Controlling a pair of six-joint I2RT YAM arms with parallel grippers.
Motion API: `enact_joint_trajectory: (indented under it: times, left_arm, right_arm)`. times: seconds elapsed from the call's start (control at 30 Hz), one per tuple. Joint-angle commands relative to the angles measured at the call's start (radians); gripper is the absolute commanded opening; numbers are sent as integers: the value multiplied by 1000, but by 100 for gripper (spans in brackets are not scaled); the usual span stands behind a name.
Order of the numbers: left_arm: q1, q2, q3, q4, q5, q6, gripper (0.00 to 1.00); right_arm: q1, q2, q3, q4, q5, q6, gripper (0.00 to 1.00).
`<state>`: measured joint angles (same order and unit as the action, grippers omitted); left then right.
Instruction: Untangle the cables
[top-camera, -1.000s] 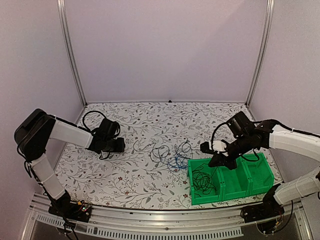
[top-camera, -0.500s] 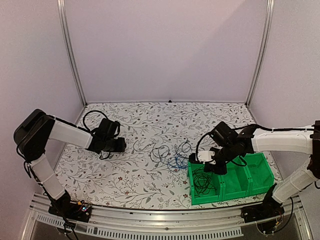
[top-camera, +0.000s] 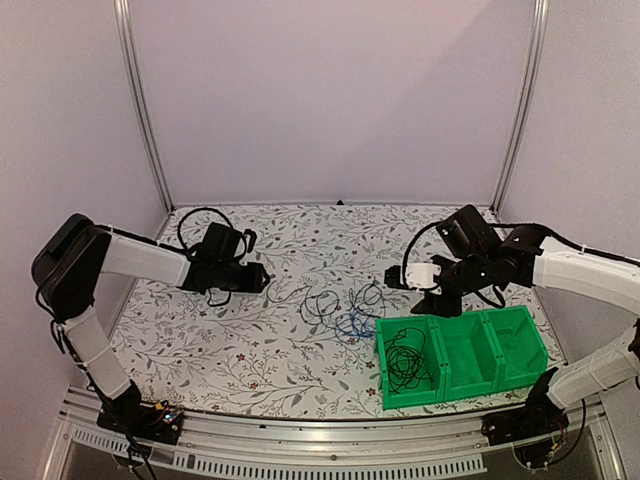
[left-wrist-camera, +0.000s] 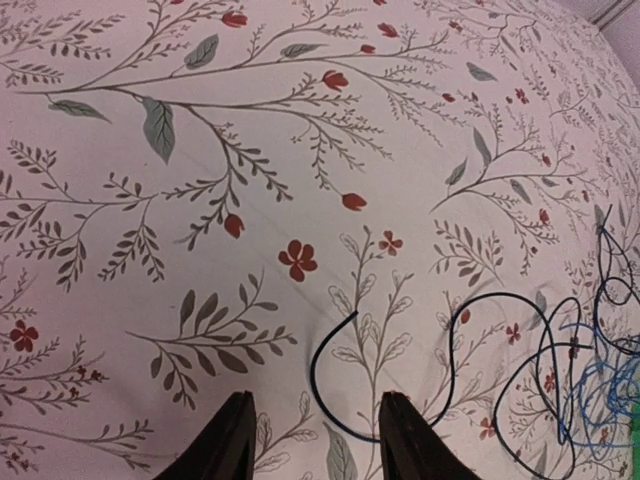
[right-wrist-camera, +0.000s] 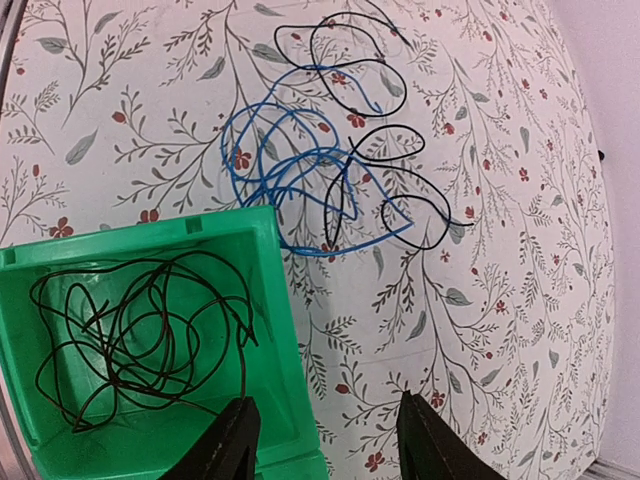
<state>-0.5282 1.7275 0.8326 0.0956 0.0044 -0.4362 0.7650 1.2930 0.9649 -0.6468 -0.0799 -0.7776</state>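
Observation:
A tangle of cables lies mid-table: thin black loops and one bright blue cable. A separate black cable sits coiled in the left compartment of the green bin. My right gripper is open and empty, hovering over that bin's far wall and the table beside it. My left gripper is open just left of the tangle. The free end of a black cable curls on the table between its fingers, and nothing is gripped.
The green bin has three compartments, with the middle one and the right one holding nothing. It stands at the table's front right. Metal frame posts rise at the back corners. The tabletop carries a printed vine pattern.
My right gripper has opened and drawn back from over the bin to its far side; the black cable lies in the bin. My left gripper has slid right, toward the tangle.

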Motion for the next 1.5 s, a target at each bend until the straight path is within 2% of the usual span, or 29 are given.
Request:
enact_joint_trajectory:
  times: [0.0,0.27,0.67,0.83,1.0,1.03,1.13,1.27,1.47]
  left_arm:
    - [-13,88,96,-36,57,95,40]
    - [-12,197,197,-129,75,154,35]
    - [-14,281,236,-125,29,195,24]
    - [-18,285,248,-128,25,199,0]
    - [-23,178,228,-128,21,208,0]
    - [-24,147,228,-131,19,207,0]
    - [-40,20,233,-138,1,195,0]
    - [-65,-141,232,-118,-2,174,0]
    - [-82,-290,238,-112,20,112,0]
  right_arm:
    - [-51,39,107,-23,-28,-31,52]
    - [-79,131,244,-15,-102,-8,53]
    - [-80,265,335,55,-220,48,53]
    - [-79,319,389,79,-261,90,53]
    - [-80,364,406,146,-277,125,52]
    - [-79,382,419,167,-265,143,53]
    - [-80,447,497,181,-289,194,72]
    - [-78,547,651,150,-428,274,92]
    - [-58,688,835,139,-493,336,94]
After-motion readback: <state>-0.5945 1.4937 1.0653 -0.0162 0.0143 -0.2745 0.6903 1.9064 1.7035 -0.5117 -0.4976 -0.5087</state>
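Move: The black cable's loose end lies about 4 cm ahead of the left hand, 3 cm to its right and 4 cm below. The black loop is some 8 cm back and 13 cm right of that hand, the blue cable about 12 back and 21 right. From the right hand the loose end is roughly 18 cm ahead, 34 left and 14 below, the blue cable 4 ahead and 15 left, and the green box's cable-filled compartment 7 back, 5 left. The left fingers shut on the black cable near its loose end after easing some 5 cm forward-right and 3 cm down, then keep hold while the hand climbs about 20 cm, fingers tipping upward. The empty right hand leaves the green box, travelling about 16 cm left and 12 cm forward and rising towards the left hand, opening wide and rolling its left side up. ##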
